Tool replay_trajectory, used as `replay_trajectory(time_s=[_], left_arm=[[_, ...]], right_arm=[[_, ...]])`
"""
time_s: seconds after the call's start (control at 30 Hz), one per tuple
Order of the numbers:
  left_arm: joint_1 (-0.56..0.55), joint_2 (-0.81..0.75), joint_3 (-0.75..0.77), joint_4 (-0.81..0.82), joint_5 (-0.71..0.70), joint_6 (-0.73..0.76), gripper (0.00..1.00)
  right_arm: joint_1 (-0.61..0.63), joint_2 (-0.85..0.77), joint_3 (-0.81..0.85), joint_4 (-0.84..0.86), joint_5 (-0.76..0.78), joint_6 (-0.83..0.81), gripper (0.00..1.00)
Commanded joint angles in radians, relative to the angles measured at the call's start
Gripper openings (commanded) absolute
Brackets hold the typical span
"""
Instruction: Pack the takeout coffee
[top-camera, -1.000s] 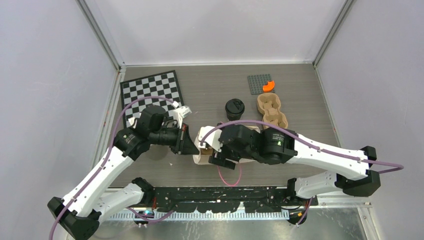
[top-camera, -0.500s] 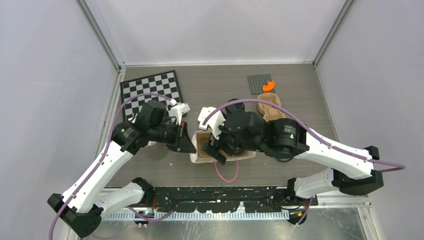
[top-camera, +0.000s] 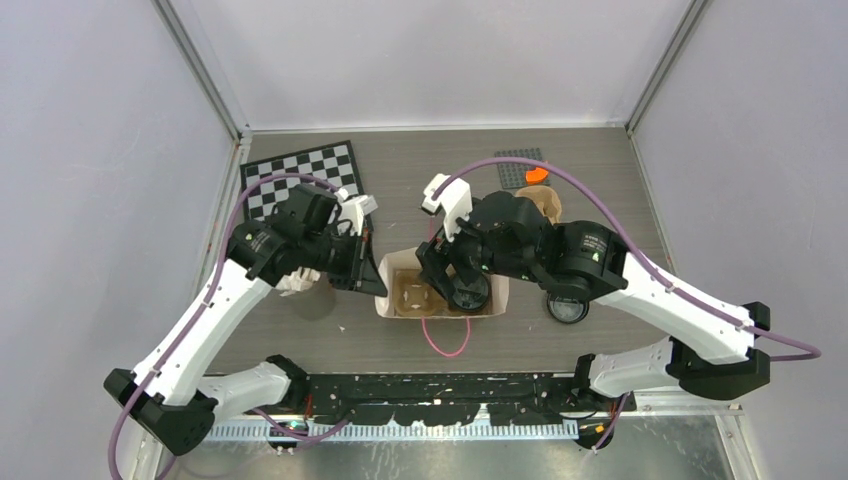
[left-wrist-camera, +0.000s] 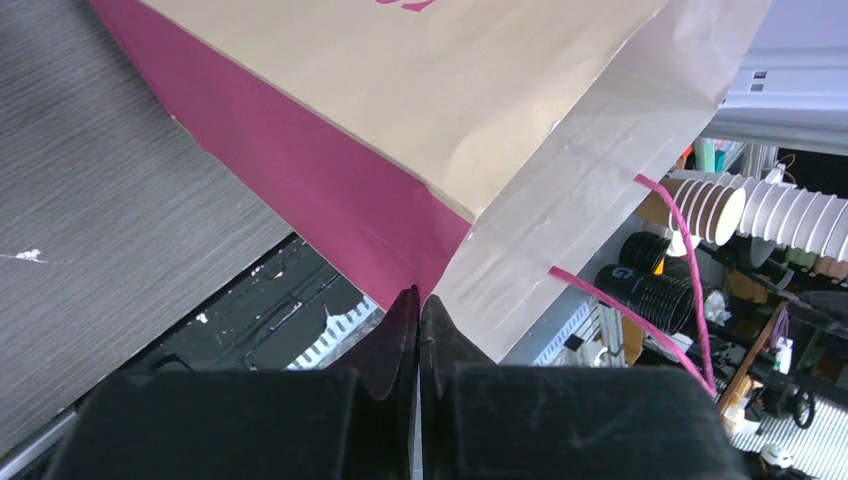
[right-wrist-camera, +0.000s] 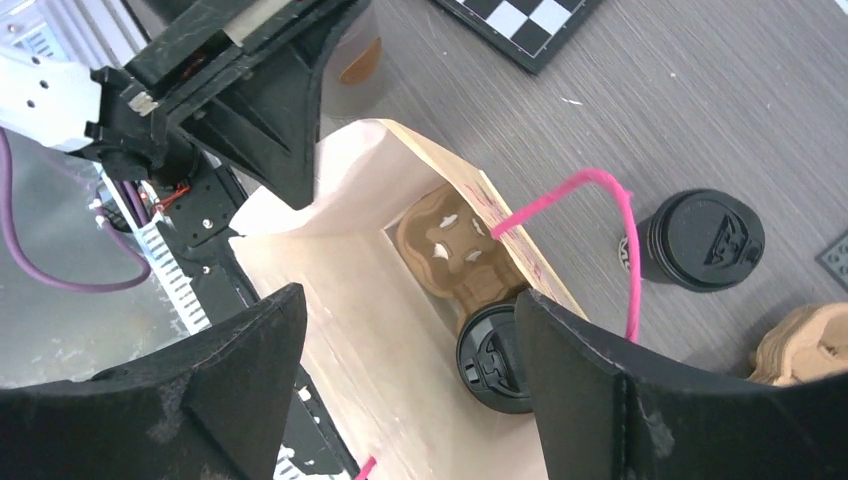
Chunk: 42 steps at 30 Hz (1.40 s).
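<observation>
A tan paper bag (top-camera: 395, 268) with pink handles stands open at the table's middle. A brown cup carrier (right-wrist-camera: 452, 238) lies in its bottom, with one takeout coffee cup (top-camera: 467, 293) (right-wrist-camera: 492, 362), black lid up, seated in it. The second lidded cup (right-wrist-camera: 705, 240) stands on the table just beyond the bag; the right arm hides it in the top view. My left gripper (top-camera: 372, 275) (left-wrist-camera: 418, 300) is shut on the bag's left rim corner. Above the bag's mouth my right gripper (top-camera: 452, 280) (right-wrist-camera: 410, 310) hangs open, holding nothing.
A checkerboard (top-camera: 300, 180) lies at the far left. A grey baseplate (top-camera: 515, 165) with an orange piece (top-camera: 537, 175) sits at the back. A spare brown carrier (right-wrist-camera: 800, 345) is beside the loose cup. One pink bag handle (top-camera: 447, 338) droops toward the near edge.
My right arm has risen higher over the mouth of the bag. The bag now stands wide open, showing the carrier and a cup. My left gripper kept its grip.
</observation>
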Motion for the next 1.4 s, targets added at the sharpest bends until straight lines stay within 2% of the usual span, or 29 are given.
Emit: replay_trajectory(time_s=[0.0, 0.3, 0.4, 0.63, 0.8, 0.87, 1.07, 1.23, 1.37], left_arm=[[0.005, 0.02, 0.061, -0.051, 0.007, -0.032, 0.0], [0.026, 0.071, 0.127, -0.148, -0.005, -0.027, 0.0], [0.029, 0.079, 0.133, -0.176, -0.036, -0.002, 0.0], [0.04, 0.1, 0.15, -0.206, -0.104, 0.043, 0.04], [0.052, 0.098, 0.185, -0.186, -0.146, 0.057, 0.08], [0.053, 0.105, 0.206, -0.184, -0.147, 0.056, 0.08], [0.054, 0.122, 0.225, -0.181, -0.148, 0.05, 0.12], [0.054, 0.12, 0.245, -0.172, -0.151, 0.055, 0.3], [0.054, 0.118, 0.259, -0.181, -0.162, 0.061, 0.41]], right_arm=[[-0.022, -0.026, -0.024, 0.01, -0.048, 0.06, 0.8], [-0.029, -0.027, 0.026, 0.019, -0.191, 0.111, 0.81], [-0.031, -0.028, 0.068, 0.022, -0.188, 0.128, 0.81], [-0.075, -0.057, 0.132, 0.029, 0.214, 0.164, 0.81], [-0.13, -0.068, 0.139, 0.045, 0.427, 0.143, 0.81], [-0.151, -0.077, 0.126, 0.064, 0.462, 0.139, 0.81], [-0.28, -0.064, 0.093, 0.07, 0.437, 0.162, 0.81], [-0.473, 0.012, 0.142, -0.001, 0.309, 0.211, 0.82], [-0.619, 0.145, 0.221, -0.098, 0.16, 0.237, 0.85]])
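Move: The right hand, empty and wide open, hovers over the bag, whose middle is about 4 cm ahead, 2 cm right and 21 cm below. The remaining coffee cup is roughly 20 cm ahead of this hand, 11 cm right and 29 cm down; the spare cup carrier stands some 16 cm right of the cup, level with it. For the left hand, pinching the bag's left edge, the bag's middle is about 5 cm ahead, 10 cm right, 12 cm down. The left fingers, pinching the bag's side edge, carry it about 3 cm forward and 2 cm left, then part to over a third open, letting the edge go. The right hand eases back 2 cm, lifts off above the mouth and swings forward and right towards the remaining cup, some 16 cm each way, turning about 50 degrees clockwise with its fingers still wide and dipping slightly at the end. ##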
